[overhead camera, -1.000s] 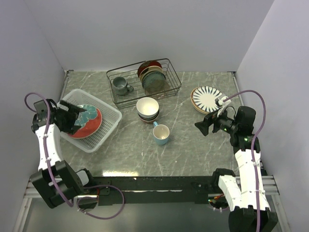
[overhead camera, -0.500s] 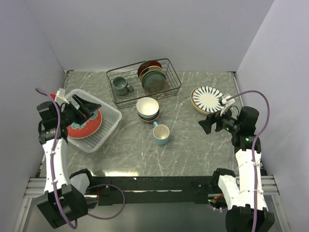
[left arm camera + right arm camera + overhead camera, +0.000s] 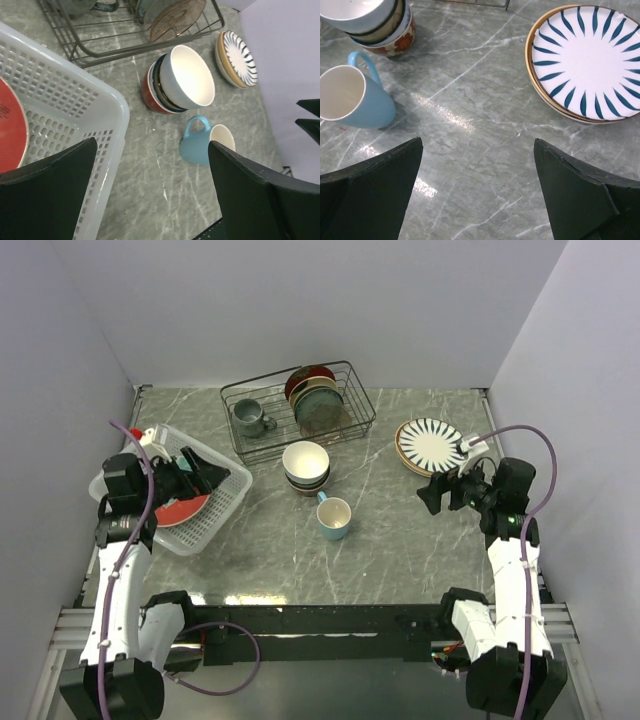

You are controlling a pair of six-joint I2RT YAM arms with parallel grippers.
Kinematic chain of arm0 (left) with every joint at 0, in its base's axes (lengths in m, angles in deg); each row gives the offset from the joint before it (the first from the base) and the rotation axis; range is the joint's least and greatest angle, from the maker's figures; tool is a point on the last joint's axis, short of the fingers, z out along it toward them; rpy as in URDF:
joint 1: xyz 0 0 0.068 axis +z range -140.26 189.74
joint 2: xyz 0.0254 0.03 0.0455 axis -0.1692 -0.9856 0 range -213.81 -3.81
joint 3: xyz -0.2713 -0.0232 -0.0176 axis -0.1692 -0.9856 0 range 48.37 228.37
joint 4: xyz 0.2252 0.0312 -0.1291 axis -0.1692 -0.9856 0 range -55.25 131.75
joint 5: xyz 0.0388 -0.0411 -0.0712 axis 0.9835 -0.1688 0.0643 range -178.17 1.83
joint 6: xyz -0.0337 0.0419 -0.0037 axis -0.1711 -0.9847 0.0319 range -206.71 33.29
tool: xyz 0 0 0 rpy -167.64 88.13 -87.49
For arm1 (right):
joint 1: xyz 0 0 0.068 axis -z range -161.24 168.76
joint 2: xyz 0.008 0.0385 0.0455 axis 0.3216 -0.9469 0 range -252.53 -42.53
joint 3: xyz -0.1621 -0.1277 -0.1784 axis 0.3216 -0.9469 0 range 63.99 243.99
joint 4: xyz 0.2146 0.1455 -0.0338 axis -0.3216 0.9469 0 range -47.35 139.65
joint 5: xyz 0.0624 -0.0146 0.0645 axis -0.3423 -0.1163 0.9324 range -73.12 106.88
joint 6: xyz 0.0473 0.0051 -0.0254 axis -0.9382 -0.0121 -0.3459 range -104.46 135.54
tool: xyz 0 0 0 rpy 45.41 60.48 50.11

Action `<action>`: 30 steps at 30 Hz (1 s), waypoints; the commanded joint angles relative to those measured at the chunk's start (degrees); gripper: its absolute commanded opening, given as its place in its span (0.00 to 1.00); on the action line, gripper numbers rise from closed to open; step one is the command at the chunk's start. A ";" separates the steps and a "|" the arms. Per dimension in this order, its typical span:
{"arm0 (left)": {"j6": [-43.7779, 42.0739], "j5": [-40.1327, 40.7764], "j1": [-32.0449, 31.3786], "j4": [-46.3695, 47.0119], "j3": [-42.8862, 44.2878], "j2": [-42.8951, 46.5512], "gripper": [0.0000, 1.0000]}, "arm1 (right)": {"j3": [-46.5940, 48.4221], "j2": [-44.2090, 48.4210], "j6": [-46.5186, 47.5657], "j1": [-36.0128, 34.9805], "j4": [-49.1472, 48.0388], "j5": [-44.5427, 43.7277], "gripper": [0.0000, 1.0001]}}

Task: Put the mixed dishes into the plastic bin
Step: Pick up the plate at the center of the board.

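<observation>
The white plastic bin sits at the left with the red-rimmed plate lying in it. My left gripper hovers open and empty over the bin's right side; its wrist view shows the bin wall, the plate's edge and open jaws. Stacked bowls and a light blue mug stand mid-table. The white plate with dark stripes rests on a tan plate at the right. My right gripper is open just in front of it, jaws over bare table.
A black wire rack at the back holds a grey mug and upright plates. White walls close in the table on the left, back and right.
My left gripper has lifted off the red-rimmed plate and swung right, over the bin's right side; the plate stays in the bin. The right gripper has edged slightly toward the striped plate.
</observation>
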 commanded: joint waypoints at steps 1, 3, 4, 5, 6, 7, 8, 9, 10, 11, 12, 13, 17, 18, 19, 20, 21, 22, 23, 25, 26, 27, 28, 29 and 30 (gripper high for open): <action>-4.09 6.43 -2.15 0.38 -1.26 2.77 0.99 | 2.05 -2.49 3.13 0.35 -0.98 -2.41 1.00; -4.18 6.96 -2.33 0.55 -1.34 3.12 0.99 | 3.89 -4.51 4.80 0.18 0.16 -3.65 1.00; -4.09 7.05 -2.33 0.55 -1.25 3.12 0.99 | 4.51 -5.22 5.94 0.09 0.25 -5.13 1.00; -4.27 7.14 -2.33 0.38 -1.17 3.03 0.99 | 5.13 -6.79 6.39 0.00 0.25 -6.11 1.00; -4.27 7.31 -2.33 0.12 -1.08 3.12 0.99 | 6.61 -7.68 6.66 -0.18 0.51 -6.81 1.00; -4.35 7.31 -2.33 0.03 -1.08 3.29 0.99 | 7.58 -8.82 7.36 -0.35 0.78 -7.51 1.00; -4.27 7.40 -2.42 -0.06 -1.17 3.47 0.99 | 8.64 -11.26 7.36 -0.70 1.21 -9.26 1.00; -4.27 7.40 -2.42 -0.06 -1.08 3.91 0.99 | 11.00 -12.59 7.36 -1.14 2.18 -10.06 1.00; -4.27 7.40 -2.33 -0.06 -1.25 4.17 0.99 | 12.15 -13.74 7.10 -2.10 2.53 -11.11 1.00; -4.09 7.40 -2.50 0.11 -1.52 4.52 0.99 | 14.08 -15.84 6.92 -2.63 3.15 -13.21 1.00; -4.09 7.40 -2.42 0.11 -1.60 5.14 0.99 | 15.05 -16.73 6.66 -3.33 3.41 -14.63 1.00; -4.00 7.40 -2.50 0.11 -1.69 5.49 0.99 | 15.85 -18.30 6.83 -5.17 3.50 -15.86 1.00; -3.92 8.10 -2.59 0.03 -1.96 6.98 0.99 | 20.41 -22.53 7.19 -9.31 4.56 -21.49 1.00; -3.83 8.54 -2.59 -0.06 -2.04 7.07 0.99 | 21.29 -23.50 7.36 -9.75 4.82 -22.71 1.00; -3.83 8.72 -2.59 -0.06 -2.05 7.16 0.99 | 22.09 -25.25 7.54 -10.37 4.91 -23.42 0.99; -3.91 8.81 -2.59 -0.15 -2.05 7.16 0.99 | 23.49 -26.13 7.54 -11.33 4.82 -24.21 0.99; -3.74 8.89 -2.59 -0.15 -2.05 7.08 0.99 | 24.20 -27.01 7.89 -11.77 4.82 -25.44 0.99; -3.83 9.07 -2.59 -0.15 -2.05 6.99 0.99 | 24.81 -28.76 8.15 -12.21 5.00 -25.97 0.99; -3.83 9.07 -2.68 -0.24 -2.05 6.90 0.99 | 26.21 -29.65 8.33 -12.91 5.26 -26.41 0.99; -3.83 9.07 -2.68 -0.33 -1.96 6.64 0.99 | 27.45 -32.10 9.56 -13.45 5.96 -27.56 0.99; -3.74 9.16 -2.68 -0.33 -2.04 6.55 0.99 | 28.67 -32.90 9.99 -13.88 6.40 -28.00 0.99; -3.83 9.25 -2.68 -0.41 -2.05 6.55 0.99 | 29.21 -33.52 10.61 -14.06 6.58 -28.35 0.98; -3.83 9.42 -2.68 -0.50 -2.05 6.72 0.99 | 29.65 -34.92 10.96 -14.06 6.75 -29.22 0.99; -3.83 9.60 -2.68 -0.50 -1.96 6.90 0.99 | 30.70 -35.63 11.23 -14.06 7.10 -29.49 0.98; -3.83 9.69 -2.68 -0.50 -2.04 6.90 0.99 | 31.32 -36.33 11.66 -13.98 7.20 -29.76 0.98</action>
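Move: The blue-and-white striped plate, topping its stack, lies about 13 cm ahead of the right hand, some 5 cm to its right and 15 cm below. From the same hand, the blue mug stands about 20 cm left and 5 cm back, and the bowl stack about 26 cm left and 6 cm ahead, both some 13 cm lower. From the left hand, the plate is roughly 13 cm ahead, 49 cm right and 19 cm below. Swing the right gripper, fingers kept wide open and empty, about 11 cm forward towards the striped plate, starting with a small dip and a drift of some 3 cm to the right, and sinking a little again at the end. As it goes, roll the wrist some 20 degrees so its left side drops, and tip the fingers further down towards the plate's near-left rim, without closing them. ##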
